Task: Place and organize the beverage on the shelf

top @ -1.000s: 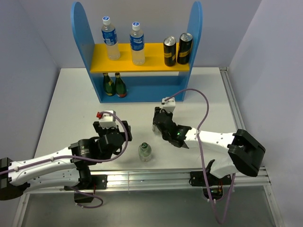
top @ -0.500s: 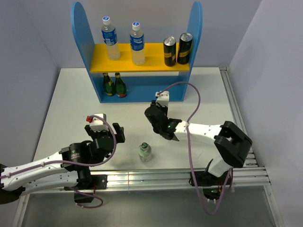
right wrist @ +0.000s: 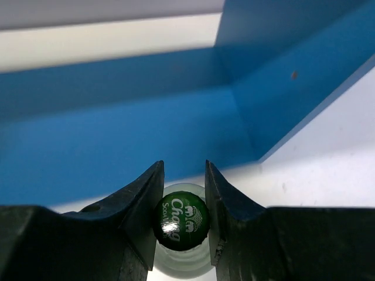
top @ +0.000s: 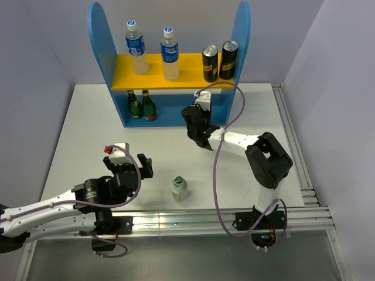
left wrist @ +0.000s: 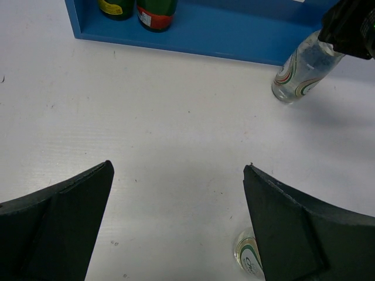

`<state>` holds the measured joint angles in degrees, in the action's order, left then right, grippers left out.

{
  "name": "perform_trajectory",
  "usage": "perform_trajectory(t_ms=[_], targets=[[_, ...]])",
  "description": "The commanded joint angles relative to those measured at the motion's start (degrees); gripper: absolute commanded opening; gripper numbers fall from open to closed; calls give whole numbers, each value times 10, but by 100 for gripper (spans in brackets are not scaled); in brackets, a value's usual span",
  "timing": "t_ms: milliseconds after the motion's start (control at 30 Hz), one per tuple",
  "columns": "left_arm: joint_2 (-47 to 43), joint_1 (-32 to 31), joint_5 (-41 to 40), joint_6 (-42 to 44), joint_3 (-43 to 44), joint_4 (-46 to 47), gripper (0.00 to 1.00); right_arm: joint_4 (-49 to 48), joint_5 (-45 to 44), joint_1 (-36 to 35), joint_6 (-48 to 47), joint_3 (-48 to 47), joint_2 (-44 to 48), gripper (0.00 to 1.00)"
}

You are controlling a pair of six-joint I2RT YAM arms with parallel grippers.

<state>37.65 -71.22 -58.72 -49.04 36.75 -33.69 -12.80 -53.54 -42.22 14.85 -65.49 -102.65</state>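
My right gripper (right wrist: 183,219) is shut on the green cap of a short clear bottle (right wrist: 181,222), which hangs or stands just before the shelf's blue base (right wrist: 117,146). In the left wrist view this bottle (left wrist: 300,69) is upright, close to the base's front edge. A second short clear bottle (top: 179,187) stands on the table near the front, beside the right finger of my open left gripper (left wrist: 179,225). On the shelf (top: 98,52), two blue-labelled bottles (top: 136,47) stand on the yellow board and two green bottles (top: 142,105) on the base.
Two black-and-gold cans (top: 220,61) stand at the right end of the yellow board. The shelf's right side panel (right wrist: 304,70) rises close to the right of the held bottle. A metal rail (top: 293,140) runs along the table's right edge.
The right gripper has closed on the bottle cap and moved away from the front, up to the shelf's base. The left arm has drawn back to the left, still open.
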Motion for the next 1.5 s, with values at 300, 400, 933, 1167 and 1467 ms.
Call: perform_trajectory(t_ms=[300, 400, 933, 1167, 1467], targets=[[-16, -4, -17, 2, -11, 21, 99, -110, -12, 67, -67, -144, -57, 0], [-18, -4, -17, 3, -12, 21, 99, -129, -9, 80, -64, -155, -79, 0], [-16, -5, -21, 3, -13, 24, 99, -277, -46, 106, -32, -132, -121, 0], [-14, -5, -21, 4, -13, 26, 99, -259, -57, 108, -51, -192, -176, 0], [-16, -5, -20, 9, -14, 30, 99, -230, -51, 108, -41, -178, -170, 74]])
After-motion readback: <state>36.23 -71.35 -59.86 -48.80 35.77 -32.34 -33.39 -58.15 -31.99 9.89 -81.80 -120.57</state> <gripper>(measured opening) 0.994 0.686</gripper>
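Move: Inside the lower shelf, towards its right end, is the free spot for the clear bottle that the right hand already holds by its neck: roughly 11 cm ahead, 4 cm to the right and 12 cm below that hand. The nearer green bottle stands about 11 cm ahead, 19 cm left and 4 cm lower; the nearer black can, on the yellow board, is some 12 cm ahead, 3 cm right and 20 cm higher. From the idle left hand the spot lies about 35 cm ahead, 25 cm right and 16 cm below. Carrying the clear bottle into the lower shelf, the right hand goes about 11 cm forward, rising some 3 cm at first and sinking slightly, then drifts to the right as it slides in under the yellow board. The fingers tip up and turn clockwise, each by about 15 degrees; after a brief stop they begin to open around the neck. ##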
